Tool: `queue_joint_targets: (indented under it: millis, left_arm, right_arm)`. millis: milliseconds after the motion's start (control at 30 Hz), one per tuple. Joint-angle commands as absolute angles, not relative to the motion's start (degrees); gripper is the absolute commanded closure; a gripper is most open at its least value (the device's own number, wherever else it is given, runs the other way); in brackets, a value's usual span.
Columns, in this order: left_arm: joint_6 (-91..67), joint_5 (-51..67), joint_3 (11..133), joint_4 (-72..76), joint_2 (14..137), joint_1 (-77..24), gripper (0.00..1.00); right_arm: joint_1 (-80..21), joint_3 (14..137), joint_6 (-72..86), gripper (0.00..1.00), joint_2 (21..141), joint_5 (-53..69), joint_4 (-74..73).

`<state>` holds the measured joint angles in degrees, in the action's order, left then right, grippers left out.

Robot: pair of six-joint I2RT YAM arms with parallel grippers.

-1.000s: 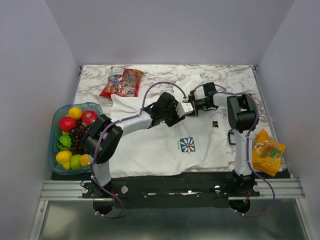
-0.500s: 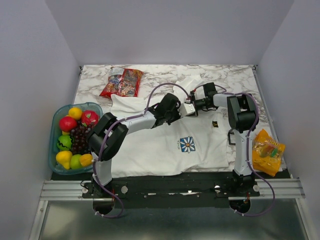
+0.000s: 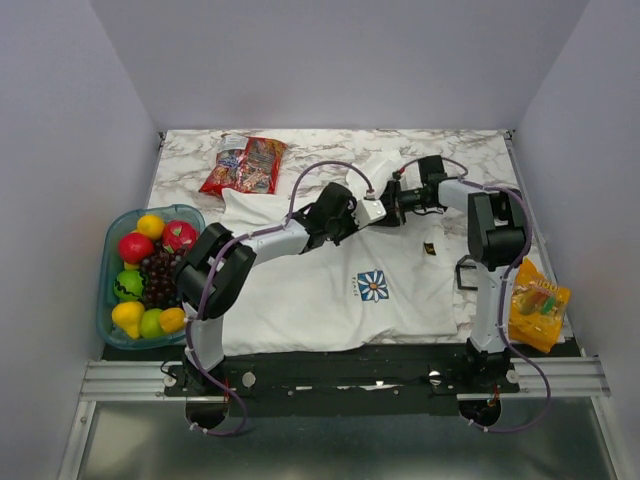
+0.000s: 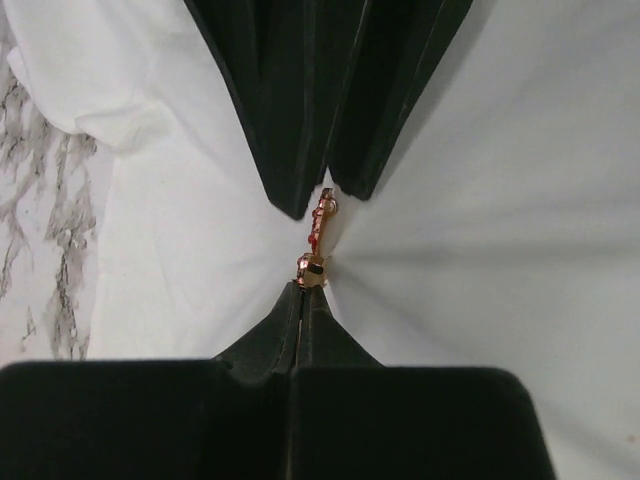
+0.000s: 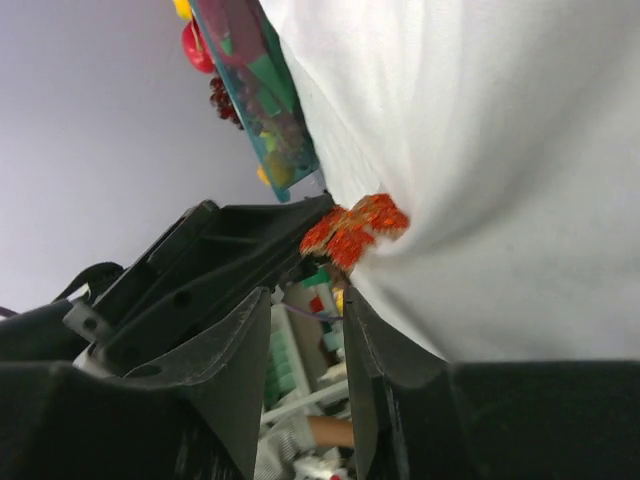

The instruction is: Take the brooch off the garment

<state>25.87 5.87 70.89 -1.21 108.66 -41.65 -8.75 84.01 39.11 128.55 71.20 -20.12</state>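
The white garment [image 3: 320, 290] lies spread on the marble table, its upper middle pulled up between my two grippers. The brooch [image 5: 355, 228], a tiny orange-red flower pin, sits on that raised fold. It shows edge-on in the left wrist view [image 4: 320, 215]; in the top view it is hidden between the grippers. My left gripper [image 4: 305, 292] is shut on the brooch's gold back clasp and meets the right one over the shirt [image 3: 378, 208]. My right gripper [image 5: 307, 292] is open, its tips on either side of the brooch's other end [image 3: 394, 202].
A teal basket [image 3: 107, 300] of fruit stands at the left edge. A red snack bag [image 3: 245, 165] lies at the back left, a yellow bag [image 3: 537, 305] at the right. The shirt's daisy print [image 3: 373, 286] and dark patch [image 3: 430, 247] lie nearer the arms.
Both grippers have moved a little toward the back of the table, still tip to tip. The right arm's forearm has swung outward and the shirt's raised fold has followed.
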Motion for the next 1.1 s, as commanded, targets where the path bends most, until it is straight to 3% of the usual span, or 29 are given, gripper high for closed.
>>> queue_joint_targets:
  millis: [0,133,300,633,967,1000,1033,1067]
  left_arm:
    - [17.33,7.11,67.33,5.88,107.22,-40.34,1.0]
    - [9.08,9.14,67.5,11.06,108.81,-40.34,1.0]
    - [1.51,5.63,68.9,14.15,110.74,-40.69,1.0]
    - [-6.07,15.29,67.95,10.2,108.81,-40.17,1.0]
    - [3.5,20.04,67.41,1.32,102.75,-36.65,1.0]
    - [4.04,20.04,67.5,0.71,102.31,-36.3,1.0]
    - [4.56,20.13,67.5,0.27,101.96,-35.95,1.0]
    - [5.09,20.47,67.41,0.09,101.43,-35.34,1.0]
  right_arm:
    - [-5.63,88.32,24.73,0.57,120.08,62.95,-30.65]
    - [-5.45,94.21,0.61,0.56,116.2,51.37,-45.05]
    - [-5.8,93.96,-14.57,0.57,113.65,37.19,-51.59]
    - [-7.64,69.11,-39.52,0.51,98.27,32.87,-27.35]
    - [-15.81,65.22,-41.76,0.45,93.6,37.35,-22.86]
    - [-16.26,65.04,-40.53,0.43,93.78,37.27,-22.24]
    - [-17.22,64.52,-37.21,0.32,94.21,36.83,-20.32]
    - [-17.57,64.16,-35.26,0.31,94.48,36.13,-19.17]
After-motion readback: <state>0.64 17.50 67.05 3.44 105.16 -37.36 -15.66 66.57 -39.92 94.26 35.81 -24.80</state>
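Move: Just off the right hand's half-open fingertips, the brooch lies about 3 cm to its left, 1 cm ahead and 1 cm lower. It is already pinched in the left hand's shut tips, about 1 cm ahead, 1 cm right and 1 cm below that hand's point. From the right hand, the blue daisy patch is some 12 cm back and straight below in line, and the small black patch 5 cm back and 12 cm right, both about 4 cm lower. Backing off the brooch, the right hand swings about 10 cm to the right, first up and forward, then down and back, then returns some 5 cm leftward and up while its fingers open wider. It rolls nearly a quarter turn and tips its fingers farther down. The left hand keeps its pinch, rolling about 30 degrees as it dips and drifts right, then rises and comes back, ending about 2 cm back and 2 cm higher. ##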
